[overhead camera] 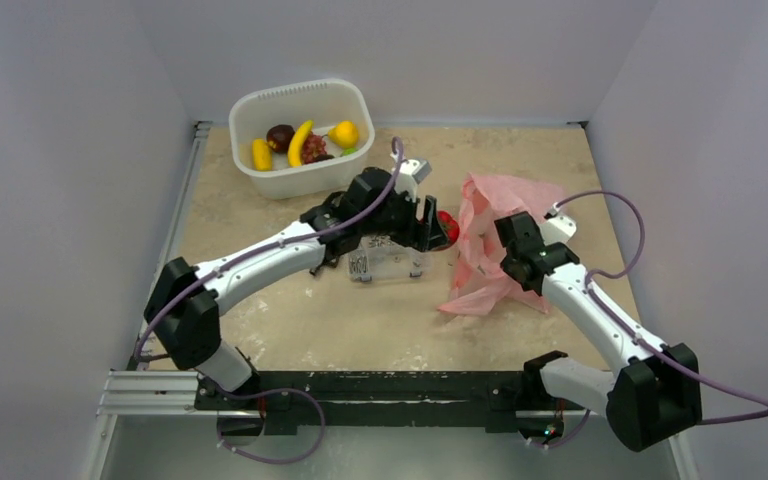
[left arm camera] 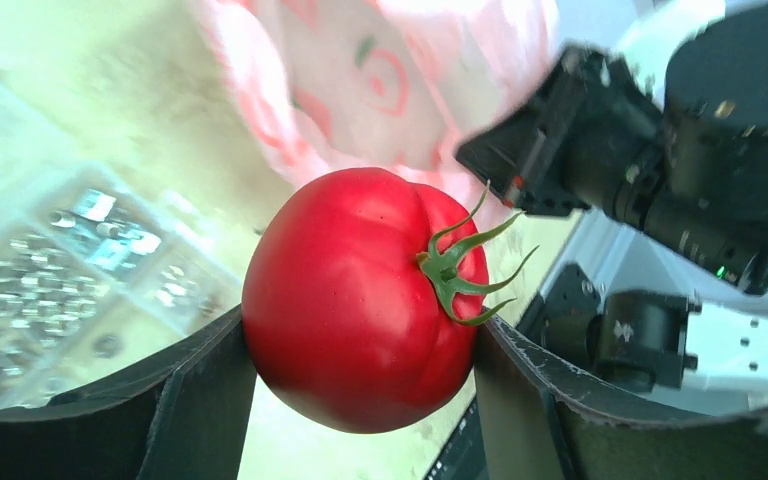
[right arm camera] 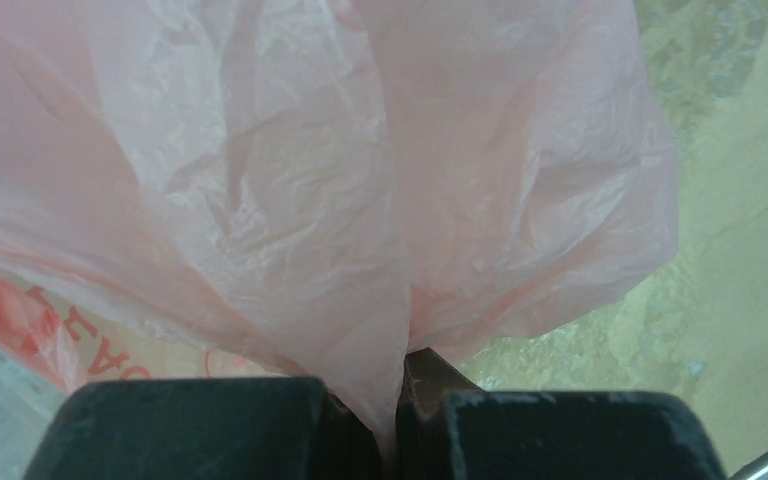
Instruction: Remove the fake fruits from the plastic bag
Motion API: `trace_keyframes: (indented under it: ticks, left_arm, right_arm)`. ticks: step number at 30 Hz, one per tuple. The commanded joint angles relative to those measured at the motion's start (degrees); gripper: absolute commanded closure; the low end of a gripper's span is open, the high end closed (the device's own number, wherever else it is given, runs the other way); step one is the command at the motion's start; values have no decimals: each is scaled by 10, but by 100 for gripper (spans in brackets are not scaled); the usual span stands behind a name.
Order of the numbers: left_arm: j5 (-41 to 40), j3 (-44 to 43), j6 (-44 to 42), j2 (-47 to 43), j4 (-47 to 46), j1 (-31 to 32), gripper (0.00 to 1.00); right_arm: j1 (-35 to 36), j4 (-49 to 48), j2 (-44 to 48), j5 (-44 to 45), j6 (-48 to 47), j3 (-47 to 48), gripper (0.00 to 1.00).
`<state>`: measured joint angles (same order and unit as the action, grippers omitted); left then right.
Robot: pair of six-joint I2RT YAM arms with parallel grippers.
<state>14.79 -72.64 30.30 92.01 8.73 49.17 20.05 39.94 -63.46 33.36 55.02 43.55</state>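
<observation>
A glossy red fake tomato (left arm camera: 360, 300) with a green stalk sits between the fingers of my left gripper (left arm camera: 362, 335), which is shut on it. From above, the tomato (overhead camera: 447, 228) and the left gripper (overhead camera: 438, 226) hang just left of the pink plastic bag (overhead camera: 490, 205). In the right wrist view, my right gripper (right arm camera: 400, 395) is shut on a pinched fold of the bag (right arm camera: 290, 180), holding it up off the table. The right gripper (overhead camera: 508, 232) is at the bag's middle. Whatever is inside the bag is hidden.
A white tub (overhead camera: 305, 90) at the back left holds a banana (overhead camera: 300, 142) and several other toy fruits. A clear screw box (overhead camera: 390, 262) lies under the left wrist. Grey walls enclose the table on three sides.
</observation>
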Motion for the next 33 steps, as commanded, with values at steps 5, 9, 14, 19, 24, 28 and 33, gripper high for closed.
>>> trace_keyframes:
  ticks: [5, 9, 14, 19, 24, 28, 33]
  left_arm:
    - [-35, -27, -36, -59, 45, -164, 100]
    - [-86, -55, -42, -50, 26, -241, 100]
    - [-91, -128, -27, 7, -4, -312, 100]
    - [-57, -199, 6, 93, -28, -370, 100]
    - [-31, -273, 10, 174, -30, -415, 100]
    - [-43, -318, -5, 230, -27, -441, 100]
    - [-28, -376, 9, 302, -13, -459, 99]
  right_arm:
    - [-60, 72, -4, 61, 35, 50, 100]
    - [-99, 90, -20, 51, 27, 62, 100]
    - [-148, 98, -22, 30, 15, 54, 100]
    - [-167, 102, -15, 53, 4, 47, 87]
    - [-169, 93, -1, 44, -34, 60, 78]
    - [-168, 55, 20, -25, -141, 87, 59]
    - [-169, 11, 64, -116, -217, 101, 34]
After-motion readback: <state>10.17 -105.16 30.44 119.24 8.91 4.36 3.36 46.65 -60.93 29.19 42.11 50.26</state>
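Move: The left hand holds the tomato; the white basket's middle lies about 32 cm ahead, 32 cm left and 15 cm below. The lemon inside is about 33 cm ahead and 24 cm left, the banana 30 cm ahead and 34 cm left, and the parts box is 4 cm ahead, 12 cm left. The right hand grips the pink bag, whose body lies about 3 cm ahead, 4 cm left and slightly below. Left carries the still-gripped tomato 45 cm forward-left over the basket; right drags the bag 8 cm right, then opens. ##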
